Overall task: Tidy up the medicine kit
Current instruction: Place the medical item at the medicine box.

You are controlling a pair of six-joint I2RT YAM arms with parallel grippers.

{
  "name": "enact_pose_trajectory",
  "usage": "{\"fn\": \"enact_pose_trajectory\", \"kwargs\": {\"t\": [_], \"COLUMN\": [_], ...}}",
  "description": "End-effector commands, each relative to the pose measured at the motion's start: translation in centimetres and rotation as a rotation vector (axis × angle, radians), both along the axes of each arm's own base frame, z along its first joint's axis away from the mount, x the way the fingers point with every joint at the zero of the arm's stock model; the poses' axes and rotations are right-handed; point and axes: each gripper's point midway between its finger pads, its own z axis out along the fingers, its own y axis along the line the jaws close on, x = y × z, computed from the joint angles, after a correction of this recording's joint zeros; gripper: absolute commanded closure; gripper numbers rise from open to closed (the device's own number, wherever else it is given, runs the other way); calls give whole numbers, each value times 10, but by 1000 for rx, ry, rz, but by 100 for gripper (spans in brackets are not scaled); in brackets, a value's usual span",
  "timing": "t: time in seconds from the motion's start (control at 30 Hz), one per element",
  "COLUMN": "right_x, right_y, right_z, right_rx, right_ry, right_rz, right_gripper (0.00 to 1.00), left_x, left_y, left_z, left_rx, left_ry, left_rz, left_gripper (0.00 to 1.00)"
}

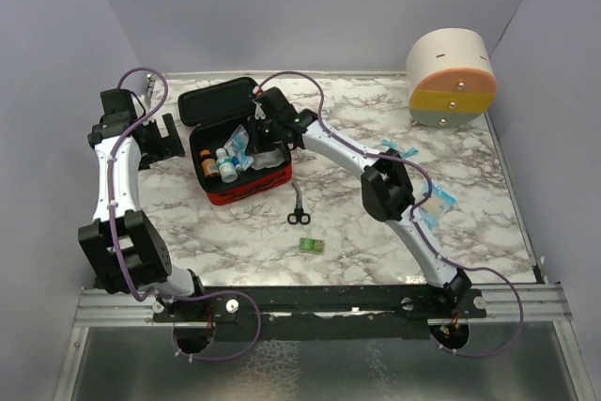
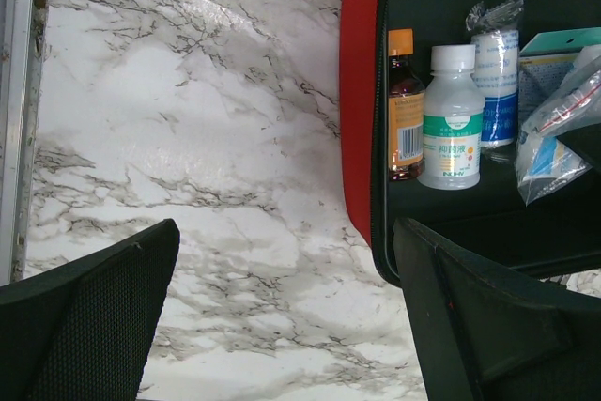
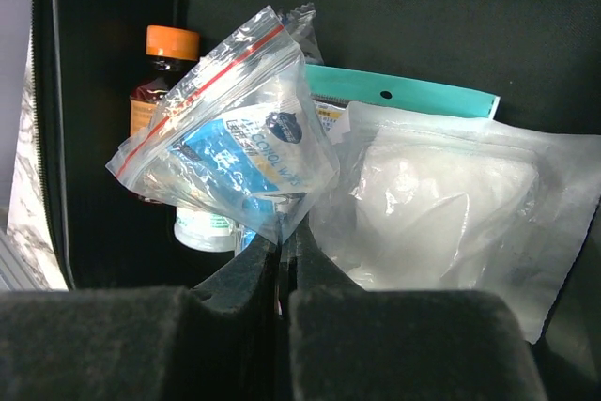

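The medicine kit [image 1: 252, 192] lies open left of the table's centre, its red wall [image 2: 361, 91] facing the left wrist view and its black lid [image 1: 216, 103] flat behind it. Inside stand an amber bottle with an orange cap [image 2: 405, 115], a white bottle [image 2: 453, 124] and a wrapped roll [image 2: 495, 72]. My right gripper [image 3: 286, 232] hangs over the kit, shut on the bottom corner of a clear zip bag [image 3: 230, 157] of blue-printed sachets. A white gauze pack [image 3: 441, 204] and a teal box [image 3: 404, 96] lie beside the bag. My left gripper [image 2: 291, 326] stands open over bare marble just left of the kit.
Black scissors [image 1: 298, 207] and a small green packet [image 1: 312, 246] lie in front of the kit. Blue-and-clear packets [image 1: 438, 204] rest by the right arm. A round drawer container [image 1: 451, 77] stands at the back right. Grey walls close in the table.
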Motion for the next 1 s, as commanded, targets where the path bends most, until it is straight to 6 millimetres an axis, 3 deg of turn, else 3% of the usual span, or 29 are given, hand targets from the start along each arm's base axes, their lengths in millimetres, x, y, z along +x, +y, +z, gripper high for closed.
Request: {"fn": "enact_pose_trajectory", "kwargs": {"t": [0.0, 0.37, 0.53, 0.67, 0.8, 0.97], "right_x": [4, 26, 28, 34, 33, 31], "right_y": [-1, -30, -35, -49, -50, -36], "right_z": [-10, -32, -33, -19, -2, 50], "right_rx": [-20, -162, -185, -221, -190, -60], "right_ry": [-10, -53, -54, -93, -102, -165], "right_rz": [-51, -222, -244, -284, -287, -225], "right_gripper": [99, 98, 88, 70, 66, 64], "left_x": [-1, -5, -6, -5, -6, -8], "left_y": [-3, -3, -4, -4, -5, -6], "left_z": [5, 1, 2, 3, 3, 4], "left_rx": [-18, -14, -16, -14, -18, -18], "left_ry": [-17, -7, -9, -14, -14, -18], "left_rz": [5, 3, 3, 0, -2, -8], "left_gripper": [1, 1, 1, 1, 1, 1]}}
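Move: My right hand, still pinching the alcohol wipes bag, is inside the medicine box's rim. The middle of the box is about 4 cm left, 3 cm back and 4 cm below it. The gauze bag lies some 3 cm right and 3 cm back; the white bottle is about 8 cm left and 5 cm back, with the brown bottle 12 cm left and 4 cm back. From my left hand, the box's middle is roughly 18 cm right, 3 cm ahead and 13 cm down. With my right hand I lower the pinched wipes bag about 2 cm farther into the box, then ease some 3 cm right and 2 cm forward while the wrist turns about 12 degrees clockwise. Partway along I open the fingers to about a third and let go of the bag, starting to rise a little at the end. ##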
